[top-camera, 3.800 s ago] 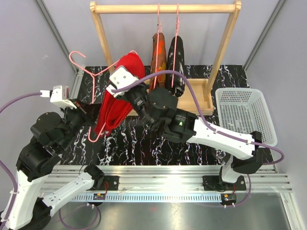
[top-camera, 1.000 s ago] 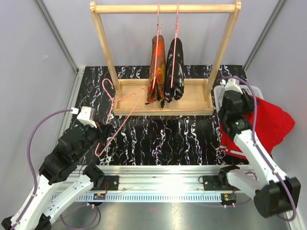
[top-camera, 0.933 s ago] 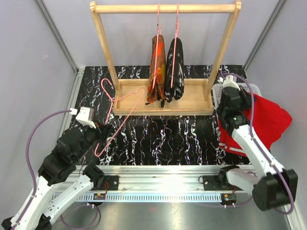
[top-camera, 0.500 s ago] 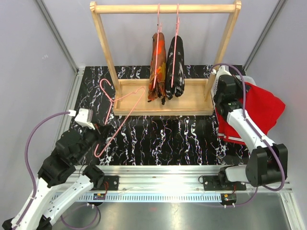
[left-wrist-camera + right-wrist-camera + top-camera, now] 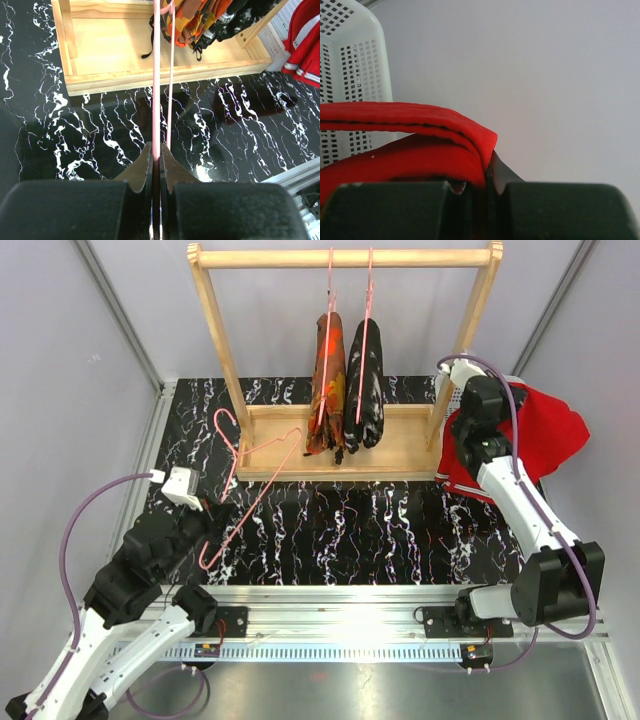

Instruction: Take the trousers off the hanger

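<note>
The red trousers (image 5: 535, 430) hang bunched from my right gripper (image 5: 492, 408), which is shut on a fold of them beside the rack's right post. In the right wrist view the red cloth (image 5: 410, 160) fills the jaws of the right gripper (image 5: 487, 172). My left gripper (image 5: 212, 520) is shut on a bare pink hanger (image 5: 245, 475) that slants over the table; the wrist view shows its wire (image 5: 156, 75) pinched in the left gripper (image 5: 156, 152). The camouflage trousers (image 5: 328, 390) and the black speckled trousers (image 5: 365, 380) hang on pink hangers from the rail.
The wooden rack (image 5: 340, 258) with its tray base (image 5: 400, 455) stands at the back middle. A white perforated basket (image 5: 350, 65) sits at the right, mostly hidden under the red cloth in the top view. Grey walls close in both sides.
My right arm has swung the red trousers rightward, from in front of the rack toward the basket by the rack's right post. The left arm and the bare hanger have moved down.
</note>
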Motion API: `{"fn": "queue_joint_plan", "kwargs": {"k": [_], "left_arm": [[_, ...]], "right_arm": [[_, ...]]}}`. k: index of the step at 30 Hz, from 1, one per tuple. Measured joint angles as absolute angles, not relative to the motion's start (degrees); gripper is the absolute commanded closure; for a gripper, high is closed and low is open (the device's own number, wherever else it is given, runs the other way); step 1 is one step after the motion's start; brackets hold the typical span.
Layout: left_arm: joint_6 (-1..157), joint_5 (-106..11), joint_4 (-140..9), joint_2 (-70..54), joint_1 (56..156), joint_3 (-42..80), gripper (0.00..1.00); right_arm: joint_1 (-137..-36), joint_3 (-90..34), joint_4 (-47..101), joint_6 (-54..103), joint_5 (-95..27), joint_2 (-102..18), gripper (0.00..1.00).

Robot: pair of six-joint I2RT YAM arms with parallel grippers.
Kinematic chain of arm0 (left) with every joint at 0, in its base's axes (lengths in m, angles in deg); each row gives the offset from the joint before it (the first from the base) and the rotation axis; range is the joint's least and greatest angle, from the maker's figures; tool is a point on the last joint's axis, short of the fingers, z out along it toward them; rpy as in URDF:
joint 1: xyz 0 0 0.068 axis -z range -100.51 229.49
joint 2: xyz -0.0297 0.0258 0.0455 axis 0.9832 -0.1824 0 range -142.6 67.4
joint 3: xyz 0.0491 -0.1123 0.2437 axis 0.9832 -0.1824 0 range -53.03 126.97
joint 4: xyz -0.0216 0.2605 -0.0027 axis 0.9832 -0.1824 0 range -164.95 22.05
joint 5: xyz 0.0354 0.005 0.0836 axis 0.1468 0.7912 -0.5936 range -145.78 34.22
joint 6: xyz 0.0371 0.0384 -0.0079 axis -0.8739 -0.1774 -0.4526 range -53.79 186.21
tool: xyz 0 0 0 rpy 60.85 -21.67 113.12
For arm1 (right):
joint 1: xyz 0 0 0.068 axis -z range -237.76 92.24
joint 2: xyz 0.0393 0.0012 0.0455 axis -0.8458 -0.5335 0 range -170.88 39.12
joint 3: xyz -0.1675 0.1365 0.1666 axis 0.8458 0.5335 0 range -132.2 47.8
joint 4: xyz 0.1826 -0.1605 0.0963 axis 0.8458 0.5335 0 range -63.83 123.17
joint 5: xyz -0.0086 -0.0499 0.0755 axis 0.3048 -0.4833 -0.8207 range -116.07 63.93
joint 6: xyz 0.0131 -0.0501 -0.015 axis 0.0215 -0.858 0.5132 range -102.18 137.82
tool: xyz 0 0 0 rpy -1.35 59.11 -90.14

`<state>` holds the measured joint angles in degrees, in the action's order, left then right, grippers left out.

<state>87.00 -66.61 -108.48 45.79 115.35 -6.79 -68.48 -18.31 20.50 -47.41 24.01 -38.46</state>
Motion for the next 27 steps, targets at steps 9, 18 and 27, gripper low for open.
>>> {"fn": "queue_joint_plan", "kwargs": {"k": [9,18,27], "left_arm": [[87.0,-66.7,-108.5,45.9,115.3,-6.8,1.00],[87.0,-66.7,-108.6,45.9,115.3,-6.8,1.00],[87.0,-66.7,-108.8,46.9,115.3,-6.8,1.00]], "right_arm": [[-68.5,-20.4,21.8,-50.6,24.2,-32.3,1.00],[-67.5,-29.0,16.7,-56.6,23.9,-33.8,1.00],[-61.0,-31.0,7.9,-63.6,17.7,-43.7,1.00]]}}
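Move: The right hand already grips the red trousers above the white basket: the basket's middle lies almost straight below, about 28 cm down. The rack's right post stands some 10 cm to this hand's left and level with it in reach; the black trousers hang about 27 cm to its left, also level in reach. From the left hand, the basket is roughly 22 cm ahead, 54 cm to the right and 20 cm lower. Keep the right gripper shut on the red trousers and hoist them quickly off the basket, rising about 12 cm while drawing back some 4 cm and tipping the fingers up about 15 degrees. Then swing the hand forward and to the right, towards the side wall, starting to sink by about 2 cm as the fingers tip partly down again and the hand's left side dips. ##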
